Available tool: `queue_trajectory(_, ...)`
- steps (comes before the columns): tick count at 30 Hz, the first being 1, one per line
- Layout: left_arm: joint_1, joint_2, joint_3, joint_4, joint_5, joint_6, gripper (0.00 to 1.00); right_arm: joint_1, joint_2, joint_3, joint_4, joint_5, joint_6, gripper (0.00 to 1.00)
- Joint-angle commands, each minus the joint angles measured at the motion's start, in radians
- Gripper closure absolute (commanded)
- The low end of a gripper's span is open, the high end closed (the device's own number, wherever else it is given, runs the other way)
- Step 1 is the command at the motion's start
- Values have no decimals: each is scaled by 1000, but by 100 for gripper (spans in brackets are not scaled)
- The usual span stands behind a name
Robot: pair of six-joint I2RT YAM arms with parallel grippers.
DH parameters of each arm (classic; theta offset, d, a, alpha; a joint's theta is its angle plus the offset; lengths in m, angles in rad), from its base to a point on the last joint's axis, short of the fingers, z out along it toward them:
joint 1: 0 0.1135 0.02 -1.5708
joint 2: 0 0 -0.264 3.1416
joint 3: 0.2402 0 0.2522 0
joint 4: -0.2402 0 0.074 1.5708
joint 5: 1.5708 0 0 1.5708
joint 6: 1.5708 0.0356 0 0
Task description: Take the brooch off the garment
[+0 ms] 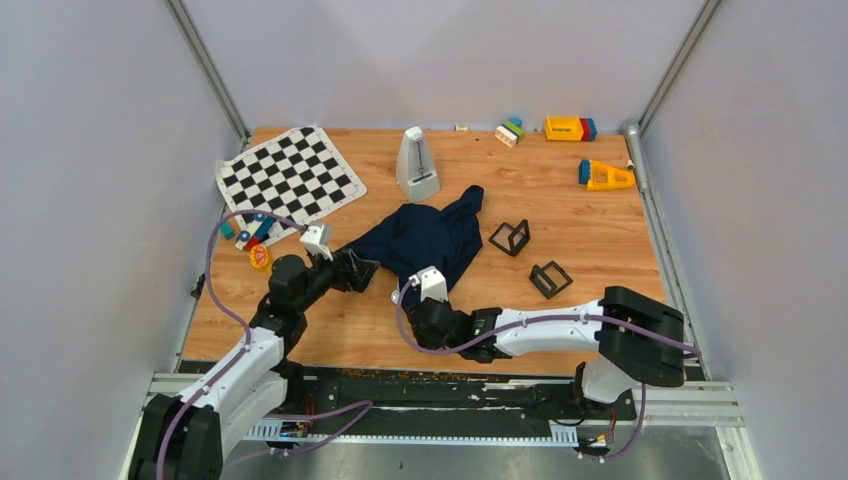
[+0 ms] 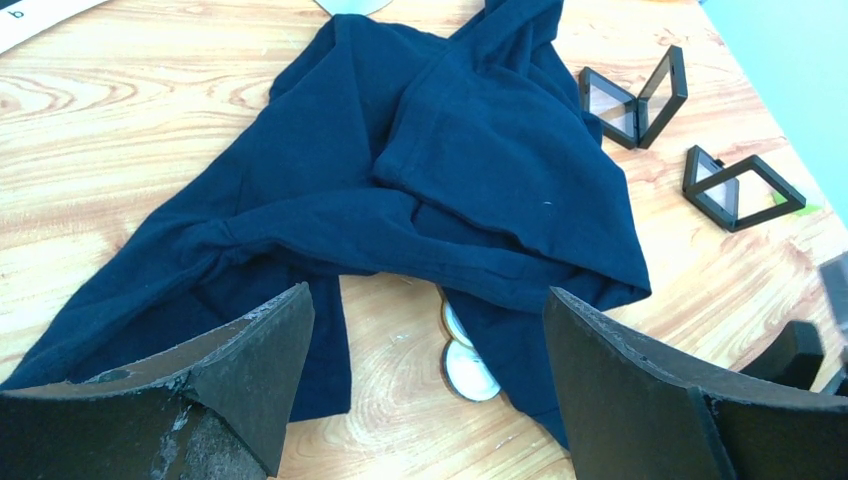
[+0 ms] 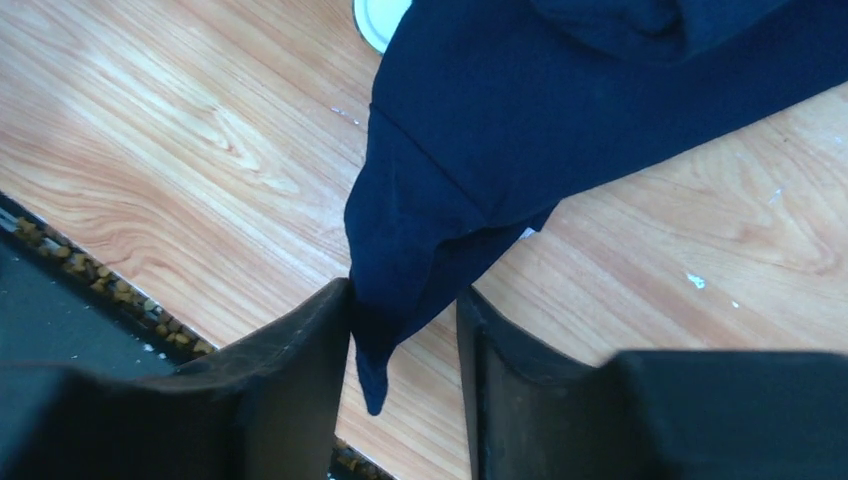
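Note:
The navy garment (image 1: 425,235) lies crumpled mid-table. In the left wrist view the brooch (image 2: 470,370), a small whitish round disc, rests on the wood at the garment's (image 2: 450,150) lower edge, and a second pale disc edge peeks out from under the cloth just behind it. My left gripper (image 2: 428,300) hovers open just short of the brooch, one finger to each side of it. My right gripper (image 3: 405,310) has its jaws narrowed around the garment's (image 3: 560,100) hanging corner; the left finger touches the cloth and a gap shows beside the right finger. The brooch (image 3: 380,18) shows at the top edge there.
Two open black square boxes (image 1: 510,238) (image 1: 549,279) stand right of the garment. A grey metronome (image 1: 417,165) is behind it, a checkered mat (image 1: 290,175) at back left, small toys (image 1: 250,235) on the left, and blocks (image 1: 570,128) along the back. The table's front edge runs close under the right gripper.

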Motion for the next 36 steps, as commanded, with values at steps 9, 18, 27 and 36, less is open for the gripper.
queue_trajectory(9, 1, 90, 73, 21, 4, 25, 9, -19, -176, 132, -131, 139, 0, 100)
queue_trajectory(18, 1, 98, 51, 77, 41, 36, 9, -323, -575, 29, -197, -69, -14, 100)
queue_trajectory(27, -120, 153, 53, 185, 94, 96, 11, -488, -695, -24, -310, -205, -41, 100)
queue_trajectory(36, -384, 264, 23, 383, -25, 353, 11, -498, -718, -49, -310, -274, -66, 100)
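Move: The garment's near corner lies right between the right hand's open fingers, about 1 cm below. The brooch, flat discs at the garment's left edge, sits some 7 cm ahead of that hand and 6 cm left; the nearer black frame is about 11 cm ahead and 26 cm right, the farther one 20 cm ahead and 18 cm right. From the left hand the brooch is about 5 cm right, 1 cm ahead and 9 cm below; the garment's left sleeve end lies 4 cm ahead and 5 cm left. Dipping slightly, the right hand pinches the garment's near corner shut between its fingers, then lifts it quickly some 18 cm while carrying it right and forward, towards the black frames, and sinks back about 4 cm with the grip kept, wrist tilted. The left hand, still wide open, dips and recovers, then sweeps about 9 cm right and a little back, turning clockwise some 20 degrees. ##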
